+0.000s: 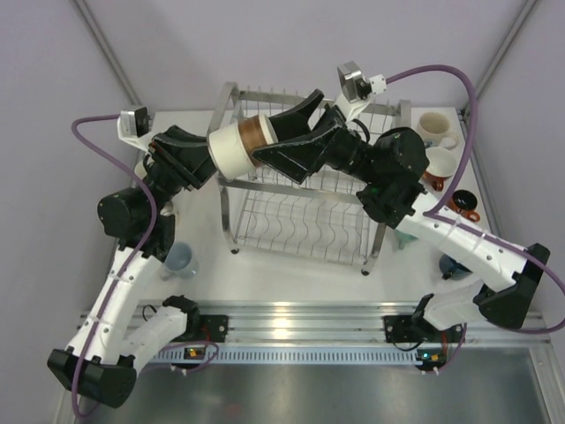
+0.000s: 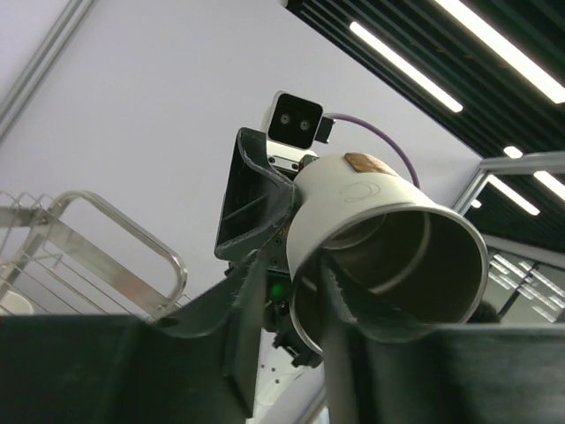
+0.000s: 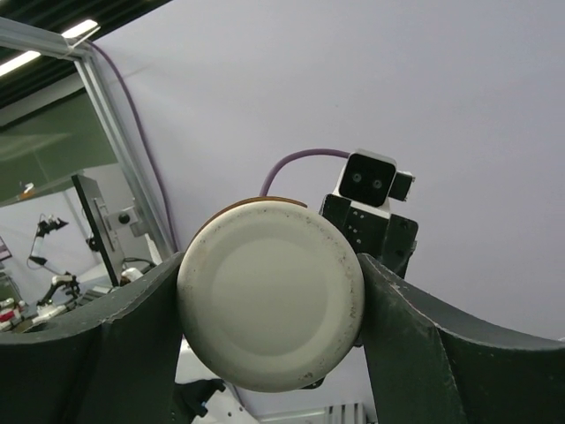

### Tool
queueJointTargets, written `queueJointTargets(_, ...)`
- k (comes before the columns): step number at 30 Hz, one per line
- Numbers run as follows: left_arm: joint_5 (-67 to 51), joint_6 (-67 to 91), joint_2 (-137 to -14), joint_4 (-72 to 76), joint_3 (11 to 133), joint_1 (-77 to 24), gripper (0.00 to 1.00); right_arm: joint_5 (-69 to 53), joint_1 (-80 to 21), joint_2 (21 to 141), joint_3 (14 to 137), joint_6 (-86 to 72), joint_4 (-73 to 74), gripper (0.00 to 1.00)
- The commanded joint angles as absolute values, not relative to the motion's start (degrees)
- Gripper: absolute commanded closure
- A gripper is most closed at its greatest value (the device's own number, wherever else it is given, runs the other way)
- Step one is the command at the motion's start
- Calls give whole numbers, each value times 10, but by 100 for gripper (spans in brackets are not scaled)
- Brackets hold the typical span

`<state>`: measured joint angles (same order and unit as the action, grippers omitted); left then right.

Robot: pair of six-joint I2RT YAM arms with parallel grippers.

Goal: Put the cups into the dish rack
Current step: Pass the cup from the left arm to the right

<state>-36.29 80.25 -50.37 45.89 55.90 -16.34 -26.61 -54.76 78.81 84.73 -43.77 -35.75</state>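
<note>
A cream cup (image 1: 231, 150) with a brown band lies on its side in the air above the dish rack (image 1: 300, 225), between my two grippers. My left gripper (image 1: 214, 157) straddles its rim, one finger inside the mouth (image 2: 353, 300) and one outside (image 2: 252, 291), with a slim gap showing between the outer finger and the rim. The cup (image 2: 388, 221) shows right of the middle in the left wrist view. My right gripper (image 1: 267, 146) clamps the base end. In the right wrist view both fingers (image 3: 132, 336) press the sides of the cup's round base (image 3: 269, 305).
At the back right of the table stand a cream cup (image 1: 437, 126), a white cup (image 1: 439, 162) and a dark one with an orange rim (image 1: 463, 203). A teal cup (image 1: 455, 265) sits under my right arm. A pale blue cup (image 1: 179, 259) stands left of the rack.
</note>
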Motion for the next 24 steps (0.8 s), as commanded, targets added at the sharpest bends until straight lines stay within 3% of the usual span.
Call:
queueJointTargets(1, -347, 812, -496, 489, 541, -164, 60, -271, -561, 759, 841, -444, -394, 77)
queueJointTargets(3, -341, 810, -487, 488, 529, -163, 39, -275, -561, 751, 838, -439, -370, 92)
queueJointTargets(4, -340, 803, -483, 476, 529, -164, 35, -274, -562, 744, 832, -430, -360, 100)
queueJointTargets(6, -342, 785, -476, 438, 542, -164, 31, -272, -562, 726, 820, -418, -343, 100)
queueJointTargets(7, -340, 761, -470, 398, 548, -164, 16, -273, -562, 721, 810, -404, -324, 100)
queueJointTargets(9, -332, 734, -463, 354, 569, -164, 3, -280, -561, 706, 809, -391, -284, 100)
queueJointTargets(14, -262, 568, -453, 55, 681, -163, 2, -313, -564, 691, 828, -317, -108, 100)
queueJointTargets(17, -111, 453, -470, -121, 765, -163, 2, -289, -591, 702, 868, -216, 40, 100)
queueJointTargets(18, -111, 453, -476, -150, 783, -163, 2, -280, -602, 708, 868, -215, 69, 100)
queueJointTargets(21, 37, 406, -497, -244, 842, -163, 2, -228, -657, 743, 909, -144, 167, 100)
queueJointTargets(24, 75, 375, -491, -245, 834, -163, 2, -170, -692, 754, 909, -132, 178, 100)
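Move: The white cup with the brown band is between the two hands. Its middle lies about 5 cm right, 2 cm ahead and 3 cm above the left hand, which still has its rim, and about 3 cm left and 2 cm above the right hand, level fore and aft, which is closed round the band near the base. From the right hand, the dish rack's middle is roughly 22 cm ahead, 9 cm right and 36 cm down. The light-blue cup sits some 9 cm ahead, 15 cm left and 46 cm below the left hand. Down about 2 cm and slightly forward the left hand dips while its fingers spread wide and let go of the rim; then it swings left and forward away from the cup, its wrist turning counter-clockwise. The right hand keeps its grip round the band and lowers the cup about 10 cm, ever faster, drawing back too, its upward-slanting fingers tipping down to almost level. ##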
